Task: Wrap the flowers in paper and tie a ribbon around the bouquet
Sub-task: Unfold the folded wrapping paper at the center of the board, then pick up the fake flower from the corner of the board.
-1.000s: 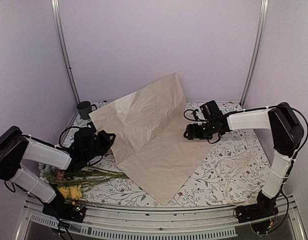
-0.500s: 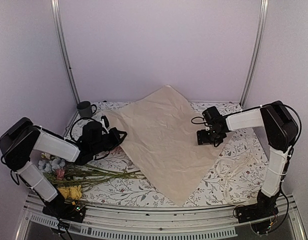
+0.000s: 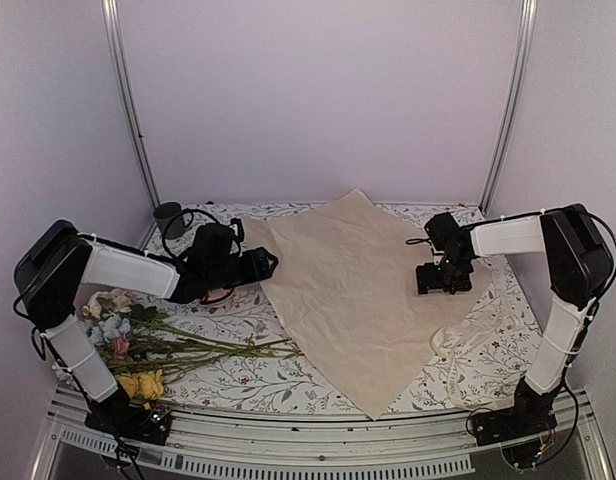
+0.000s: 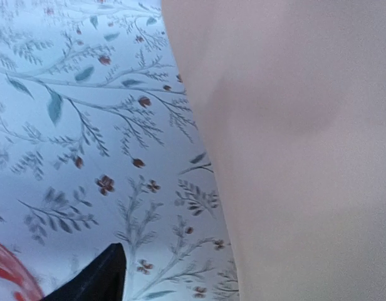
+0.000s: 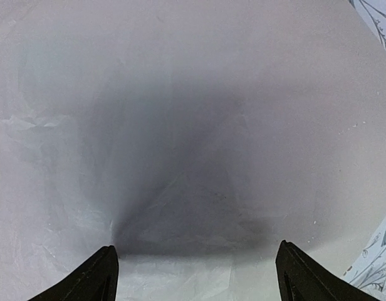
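The peach-orange paper lies spread mostly flat as a diamond on the tablecloth. My left gripper is low beside its left edge. In the left wrist view one black finger stands far to the left over the cloth, with nothing gripped. The paper fills the right side and hides the other finger. My right gripper hovers over the paper's right part, open, with bare paper between its fingertips. The flowers lie at the near left. The cream ribbon lies loose at the right.
A dark mug stands at the far left corner. A red-and-white dish sits under my left arm. The leaf-printed tablecloth covers the table. Metal frame posts rise at both back corners.
The paper, held up a second ago, has mostly come down onto the table. My left gripper opened and let it go, moving right. My right gripper moved right and down over the sheet.
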### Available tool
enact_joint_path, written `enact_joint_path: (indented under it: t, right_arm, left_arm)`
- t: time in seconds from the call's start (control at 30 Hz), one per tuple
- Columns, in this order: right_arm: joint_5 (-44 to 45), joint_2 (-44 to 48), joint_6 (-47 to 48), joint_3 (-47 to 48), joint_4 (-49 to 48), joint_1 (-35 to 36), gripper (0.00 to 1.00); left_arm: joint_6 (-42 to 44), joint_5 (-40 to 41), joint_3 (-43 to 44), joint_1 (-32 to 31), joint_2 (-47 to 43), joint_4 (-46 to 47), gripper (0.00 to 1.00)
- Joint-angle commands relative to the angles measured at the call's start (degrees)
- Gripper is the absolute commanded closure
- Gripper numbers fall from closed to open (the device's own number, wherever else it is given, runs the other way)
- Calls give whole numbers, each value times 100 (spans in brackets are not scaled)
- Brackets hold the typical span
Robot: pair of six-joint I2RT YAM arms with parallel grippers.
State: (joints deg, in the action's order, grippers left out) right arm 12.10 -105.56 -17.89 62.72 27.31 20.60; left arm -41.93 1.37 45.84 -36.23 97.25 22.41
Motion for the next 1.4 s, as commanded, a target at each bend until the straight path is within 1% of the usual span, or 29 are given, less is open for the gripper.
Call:
enact_joint_path:
  t: [0.0, 0.03, 0.07, 0.13, 0.17, 0.23, 0.37, 0.43, 0.47, 0.53, 0.6, 0.7, 0.8, 0.87, 0.97, 1.1, 1.17, 1.23, 1.27, 1.3, 1.37]
  right_arm:
    - [110, 231, 213, 783, 1350, 52, 11]
    - [207, 407, 156, 989, 1509, 129, 11]
    - [248, 560, 128, 1165, 1611, 212, 11]
    - [137, 812, 58, 1383, 1670, 402, 11]
    - [29, 881, 47, 1443, 1658, 492, 11]
    - [-366, 949, 43, 1492, 1568, 741, 12]
    - [-1625, 1021, 483, 1368, 1003, 1371, 14]
    - [-1919, 1019, 626, 1263, 733, 1590, 14]
    - [-1929, 933, 622, 1264, 715, 1630, 16]
    - [-1952, 740, 314, 1252, 674, 1678, 19]
    - [-1906, 496, -42, 1184, 428, 1848, 20]
    - [-1277, -50, -308, 1303, 242, 2185, 19]
    - [-645, -599, -726, 1490, 323, 2217, 19]
    - [-344, -789, -915, 1541, 375, 2201, 18]
    - [-358, -888, -1021, 1549, 380, 2184, 17]
    - [-981, -946, -922, 1700, 421, 2108, 17]
    - [-1476, -850, -756, 1885, 385, 2135, 20]
    - [-2137, -612, -302, 1942, -77, 2312, 24]
    - [-2516, -491, -98, 1967, -375, 2451, 27]
    - [-2909, -394, 235, 2004, -742, 2661, 33]
    - [-3517, -469, 687, 2210, -1389, 3152, 35]
  left_arm:
    - [1347, 2135, 939, -215, -594, -2206, 11]
    - [1736, 2545, 1106, -275, -726, -2519, 5]
    - [2024, 2893, 1240, -354, -857, -2753, 2]
    - [2616, 3456, 1383, -474, -1185, -2993, 1]
    - [2877, 3572, 1434, -488, -1341, -3067, 1]
    - [3312, 3513, 1581, -486, -1658, -3337, 1]
    - [3807, 2845, 1904, -477, -2225, -4105, 1]
    - [3960, 2591, 1957, -473, -2428, -4387, 1]
    - [4042, 2461, 1947, -461, -2508, -4481, 1]
    - [4176, 2175, 1860, -413, -2632, -4578, 1]
    - [4199, 1802, 1735, -314, -2695, -4567, 1]
    - [4245, 1347, 1547, -190, -2647, -4381, 1]
    - [4234, 1190, 1551, -122, -2455, -4242, 1]
    - [4124, 1227, 1563, -64, -2371, -4123, 1]
    - [4029, 1167, 1424, 4, -2476, -3905, 1]
    - [4002, 1118, 772, 227, -2785, -3213, 1]
    - [3961, 960, 673, 402, -2867, -3149, 1]
    - [3865, 926, 703, 541, -2953, -3181, 1]
    - [3800, 885, 694, 607, -3016, -3177, 1]
    - [3706, 803, 652, 687, -3097, -3155, 1]
    - [3623, 783, 510, 872, -3268, -3042, 1]
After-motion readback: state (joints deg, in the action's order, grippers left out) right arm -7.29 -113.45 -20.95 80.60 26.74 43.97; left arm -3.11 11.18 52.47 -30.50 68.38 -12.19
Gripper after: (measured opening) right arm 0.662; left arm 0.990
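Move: The middle of the wrapping paper lies roughly 21 cm to the right hand's left and 3 cm nearer, only about 2 cm lower; the ribbon is about 10 cm to this hand's right and 14 cm back. From the raised left hand, already opening beside the paper's left part, the paper's middle is some 27 cm right, 3 cm back and 9 cm down. The red-patterned bowl is about 13 cm to its left and level with it, the flower stems 5 cm left and 16 cm back, both well below. Up in an arc and leftward over the paper goes the right hand, dipping low again near the paper's middle, then skimming farther left and rising slightly, about 25 cm across in all, with its gripper closing partway. The left hand opens fully and lifts steeply away from the paper, then partly sinks and shifts left to above the bowl, its left side rolling up some 35 degrees. ##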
